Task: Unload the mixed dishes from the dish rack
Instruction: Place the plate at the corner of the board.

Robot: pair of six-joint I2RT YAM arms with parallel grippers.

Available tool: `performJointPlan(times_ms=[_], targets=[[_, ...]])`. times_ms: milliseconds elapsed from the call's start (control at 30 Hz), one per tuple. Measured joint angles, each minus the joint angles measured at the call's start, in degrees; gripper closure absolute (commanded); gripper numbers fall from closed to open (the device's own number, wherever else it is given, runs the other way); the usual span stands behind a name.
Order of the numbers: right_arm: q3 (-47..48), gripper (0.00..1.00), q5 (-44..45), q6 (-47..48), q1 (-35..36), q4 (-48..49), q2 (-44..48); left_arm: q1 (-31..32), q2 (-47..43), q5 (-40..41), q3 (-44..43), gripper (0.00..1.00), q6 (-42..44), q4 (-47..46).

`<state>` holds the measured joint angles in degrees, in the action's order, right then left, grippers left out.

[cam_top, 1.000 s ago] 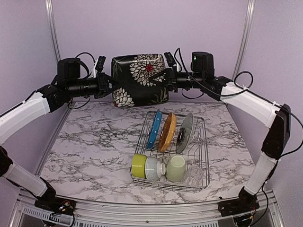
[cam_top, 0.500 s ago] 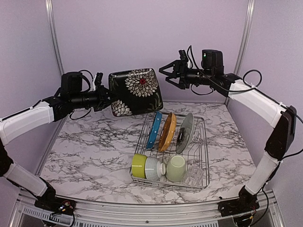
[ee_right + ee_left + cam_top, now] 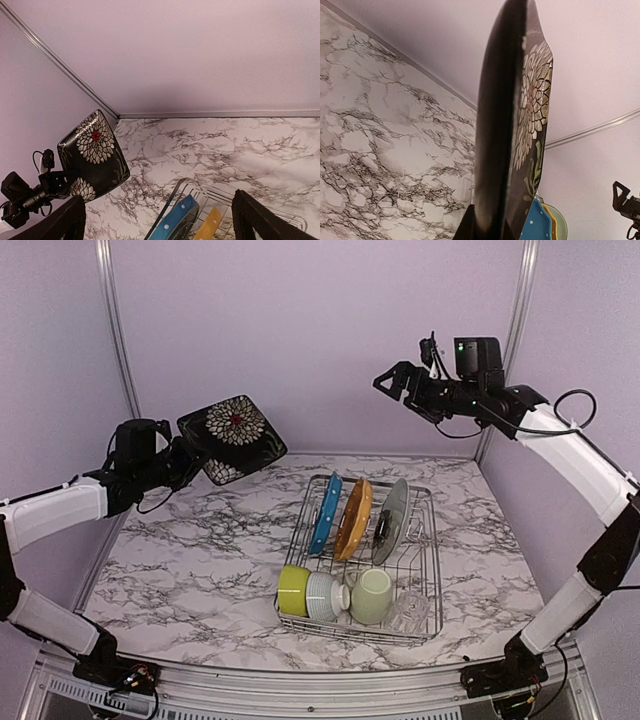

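Note:
My left gripper (image 3: 186, 462) is shut on the edge of the black flowered plate (image 3: 232, 436) and holds it tilted in the air over the table's far left. The left wrist view has that plate (image 3: 502, 120) edge-on between the jaws. My right gripper (image 3: 392, 383) stands open and empty, high at the back right and well apart from the plate (image 3: 92, 155). The dish rack (image 3: 437, 570) holds upright blue (image 3: 326, 512), orange (image 3: 353, 518) and grey-green (image 3: 390, 520) plates. In its front row are a lime-green bowl (image 3: 293, 590), a white ribbed bowl (image 3: 322, 595), a pale green mug (image 3: 372, 596) and a clear glass (image 3: 410, 610).
The marble table (image 3: 200, 560) runs to purple walls at the back and both sides. Metal posts (image 3: 112, 320) stand in the back corners. The rack sits right of centre, near the front edge.
My right gripper opened, let go of the black plate and pulled back up to the right. The left arm carried the plate leftward and lower, alone.

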<state>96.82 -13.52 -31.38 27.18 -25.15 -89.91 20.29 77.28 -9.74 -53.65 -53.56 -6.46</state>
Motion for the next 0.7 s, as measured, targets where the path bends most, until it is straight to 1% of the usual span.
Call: performJointPlan(times_ms=[67,200,333,433,533,700], targets=[[-0.7,0.02,3.9,1.0,-0.4,-0.3,2.6,-0.4,-0.8,3.3,2.6,1.00,-1.6,-2.3],[-4.5,0.01,12.0,1.7,-0.7,0.2,9.9,-1.6,-2.4,9.4,11.5,1.00,-7.8,-10.8],[-9.9,0.02,17.9,1.7,-0.7,1.7,17.1,-2.0,-2.4,16.4,17.0,1.00,-13.6,-13.4],[-11.4,0.02,19.8,1.4,-0.7,2.0,19.2,-2.1,-2.1,21.1,19.6,1.00,-17.8,-15.6],[-11.6,0.02,20.6,1.1,-0.7,1.7,19.2,-2.2,-0.6,25.3,21.3,1.00,-22.6,-18.8],[-12.5,0.03,20.8,0.5,-0.7,0.9,19.2,-2.3,3.8,28.6,21.6,1.00,-29.3,-22.8]])
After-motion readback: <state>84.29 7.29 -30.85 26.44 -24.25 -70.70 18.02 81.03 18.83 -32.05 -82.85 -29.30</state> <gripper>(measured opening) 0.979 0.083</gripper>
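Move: The place for the black flowered plate, at the board's far-left corner, has its middle about 15 cm ahead of the left hand, some 20 cm to its left and 25 cm below. In the rack, the blue plate stands about 6 cm back, 28 cm to the right and 15 cm lower; the orange plate is 6 cm farther right of it. From the right hand that corner spot is about 60 cm left, 14 cm ahead and 38 cm down. Bring the left gripper, still pinching the black plate by its edge, about 11 cm left and as far down towards the board's far-left corner, swinging it some 40 degrees counter-clockwise, its left side dipping a little. Meanwhile draw the empty, open right gripper off to the right, slightly back and up, turning it clockwise. ##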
